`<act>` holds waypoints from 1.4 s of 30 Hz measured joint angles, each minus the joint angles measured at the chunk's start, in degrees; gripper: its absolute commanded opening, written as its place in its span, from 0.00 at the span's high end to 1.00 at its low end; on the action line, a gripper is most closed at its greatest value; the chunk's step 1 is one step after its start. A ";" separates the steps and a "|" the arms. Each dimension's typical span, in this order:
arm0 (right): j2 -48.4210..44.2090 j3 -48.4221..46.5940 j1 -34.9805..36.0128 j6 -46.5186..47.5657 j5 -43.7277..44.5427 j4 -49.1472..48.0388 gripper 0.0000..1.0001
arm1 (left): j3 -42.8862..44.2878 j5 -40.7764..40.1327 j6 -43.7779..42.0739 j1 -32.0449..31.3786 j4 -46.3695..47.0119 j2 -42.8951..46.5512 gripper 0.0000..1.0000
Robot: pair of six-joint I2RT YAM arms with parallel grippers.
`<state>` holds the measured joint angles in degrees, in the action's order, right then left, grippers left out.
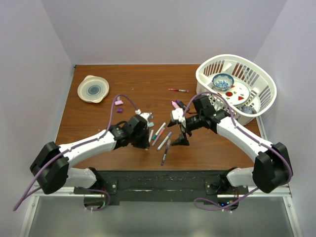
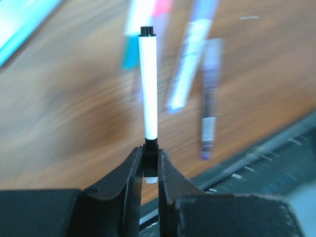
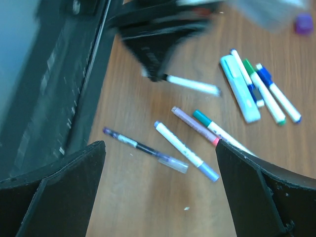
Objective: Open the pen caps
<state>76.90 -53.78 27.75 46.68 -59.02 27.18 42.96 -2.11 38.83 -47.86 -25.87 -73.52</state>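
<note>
My left gripper (image 2: pixel 149 155) is shut on the black end of a slim white-barrelled pen (image 2: pixel 148 84), which points straight away from the jaws above the table. In the top view the left gripper (image 1: pixel 146 139) is near the table's front middle. My right gripper (image 3: pixel 160 145) hangs wide open just to its right (image 1: pixel 177 132), with nothing between its fingers. Below it lie a clear-capped pen (image 3: pixel 145 149) and a white pen with a lilac cap (image 3: pixel 185 150). More pens (image 3: pixel 264 94) lie further off, beside a teal highlighter (image 3: pixel 239 89). Loose pink (image 1: pixel 118 102) and purple (image 1: pixel 120 110) pen caps rest at the left.
A white laundry basket (image 1: pixel 261 79) holding a bowl and plate stands at the back right. A pale bowl (image 1: pixel 93 89) sits at the back left. A red pen (image 1: pixel 177 90) lies alone further back. The black base rail (image 1: pixel 158 180) runs along the near edge.
</note>
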 measured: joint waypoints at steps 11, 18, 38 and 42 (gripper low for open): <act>-7.45 3.67 9.07 21.42 16.59 4.61 0.19 | 14.12 38.16 -14.93 3.98 9.64 -17.31 1.00; -6.29 4.63 11.98 25.99 23.63 5.99 0.37 | 14.21 45.70 -17.29 3.98 10.03 -18.84 1.00; -2.40 4.57 13.38 24.06 24.87 8.07 1.00 | 4.85 41.22 -13.88 8.90 16.57 -7.17 0.23; -2.40 4.55 12.17 13.05 21.81 3.13 1.00 | -3.02 32.13 -7.48 11.54 24.46 4.33 0.16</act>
<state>74.50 -49.23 39.92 59.72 -37.21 30.30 39.94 30.02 31.35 -36.32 -1.41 -69.19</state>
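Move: Held cap-end in the left fingers, the black-and-white pen has its middle about 3 cm ahead of the left hand; from the open right hand it lies some 11 cm to the left, 1 cm ahead and 9 cm lower. The right gripper waits about 12 cm to the left hand's right, 2 cm ahead and 10 cm higher. On the table, 16 cm below the right hand, the blue-white pen lies 4 cm left and 2 cm ahead, the thin purple pen 3 cm left and 3 cm back. Swinging some 11 cm right and 5 cm up while turning clockwise about 35 degrees, the left hand brings the pen to the right gripper and holds it there. The right hand sinks about 7 cm, rolling and tipping further down, and shuts on the white barrel; the left fingers then open off the cap and back away up, left and forward, as the right lifts slightly. ##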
